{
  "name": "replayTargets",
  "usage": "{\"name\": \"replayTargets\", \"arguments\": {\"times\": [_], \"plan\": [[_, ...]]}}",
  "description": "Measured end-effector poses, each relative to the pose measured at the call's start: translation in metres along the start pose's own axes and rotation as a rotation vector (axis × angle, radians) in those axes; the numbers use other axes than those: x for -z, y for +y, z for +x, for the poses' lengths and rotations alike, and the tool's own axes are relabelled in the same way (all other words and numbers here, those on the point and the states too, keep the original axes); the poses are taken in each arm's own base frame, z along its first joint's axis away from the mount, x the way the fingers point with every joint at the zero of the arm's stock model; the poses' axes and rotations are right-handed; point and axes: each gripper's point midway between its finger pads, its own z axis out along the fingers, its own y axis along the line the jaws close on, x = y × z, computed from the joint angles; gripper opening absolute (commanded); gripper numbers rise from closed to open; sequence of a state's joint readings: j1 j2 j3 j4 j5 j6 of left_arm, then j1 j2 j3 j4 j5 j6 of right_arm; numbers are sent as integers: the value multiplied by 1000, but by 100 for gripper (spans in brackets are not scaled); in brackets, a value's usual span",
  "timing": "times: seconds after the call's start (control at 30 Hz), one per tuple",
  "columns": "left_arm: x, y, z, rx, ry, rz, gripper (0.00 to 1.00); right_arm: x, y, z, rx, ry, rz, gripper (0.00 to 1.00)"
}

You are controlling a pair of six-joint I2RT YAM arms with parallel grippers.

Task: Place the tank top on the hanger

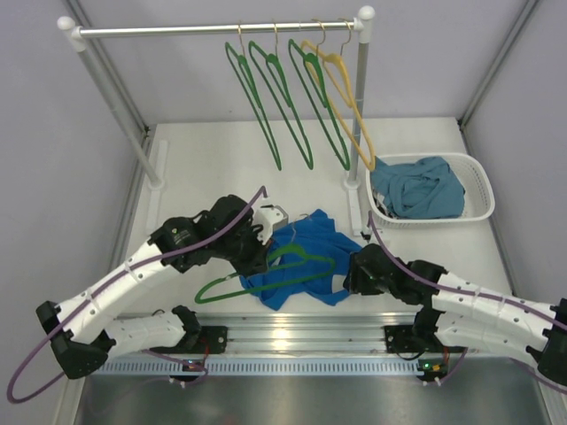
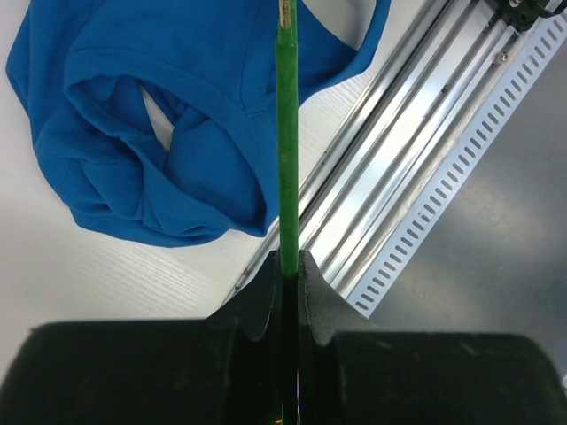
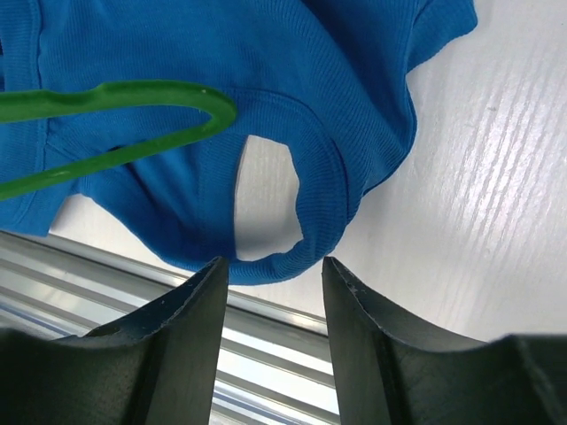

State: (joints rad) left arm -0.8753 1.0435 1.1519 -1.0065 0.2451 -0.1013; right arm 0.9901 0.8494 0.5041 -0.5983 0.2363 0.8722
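The royal-blue tank top (image 1: pixel 306 257) lies crumpled on the white table between the two arms. My left gripper (image 1: pixel 257 257) is shut on the green hanger (image 1: pixel 266 285), which lies across the top with its free end pointing left. In the left wrist view the hanger's bar (image 2: pixel 288 133) runs straight out from between the closed jaws of the left gripper (image 2: pixel 288 266), over the tank top (image 2: pixel 177 115). My right gripper (image 3: pixel 275 266) is open. Its fingers stand either side of a strap loop (image 3: pixel 319 239) of the tank top (image 3: pixel 266 88), beside the hanger's curved end (image 3: pixel 133 93).
A rack rail (image 1: pixel 213 29) at the back carries three green hangers (image 1: pixel 308 60) and a yellow one (image 1: pixel 341 75). A white basket (image 1: pixel 478 190) at the right holds a teal garment (image 1: pixel 421 190). An aluminium rail (image 1: pixel 292 332) runs along the near edge just below the top.
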Motion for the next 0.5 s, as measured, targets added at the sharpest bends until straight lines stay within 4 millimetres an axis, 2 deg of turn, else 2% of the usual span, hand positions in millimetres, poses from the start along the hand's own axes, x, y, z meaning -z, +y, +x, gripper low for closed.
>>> {"name": "replayTargets", "arguments": {"times": [0.23, 0.5], "plan": [[-4, -8, 0, -32, 23, 19, 0, -2, 4, 3, -27, 19, -9, 41], [-6, -15, 0, -58, 40, 35, 0, -10, -4, 13, -36, 41, 19, 20]]}}
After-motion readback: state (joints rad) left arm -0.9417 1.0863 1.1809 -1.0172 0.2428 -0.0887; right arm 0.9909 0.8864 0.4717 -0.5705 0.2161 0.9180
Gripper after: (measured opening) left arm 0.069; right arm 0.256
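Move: Just under the right fingertips lies the bottom-right strap of the tank top, about 2 cm ahead, 1 cm to the left and 3 cm below. From that hand, the body of the cloth spreads some 15 cm to the left and 9 cm ahead, 3 cm lower; the hanger's free end hovers roughly 5 cm left, 6 cm ahead and 2 cm above. From the left hand, which holds the hanger, the strap is about 20 cm right, 3 cm ahead and 18 cm down. Closing from about half open to a quarter, the right fingers come in around the tank top's strap while that hand sinks some 1.5 cm towards it, easing slightly back. The left hand keeps its grip on the hanger and creeps about 1.5 cm right and back, turning a few degrees clockwise, which brings the hanger's free end over the strap's opening. ##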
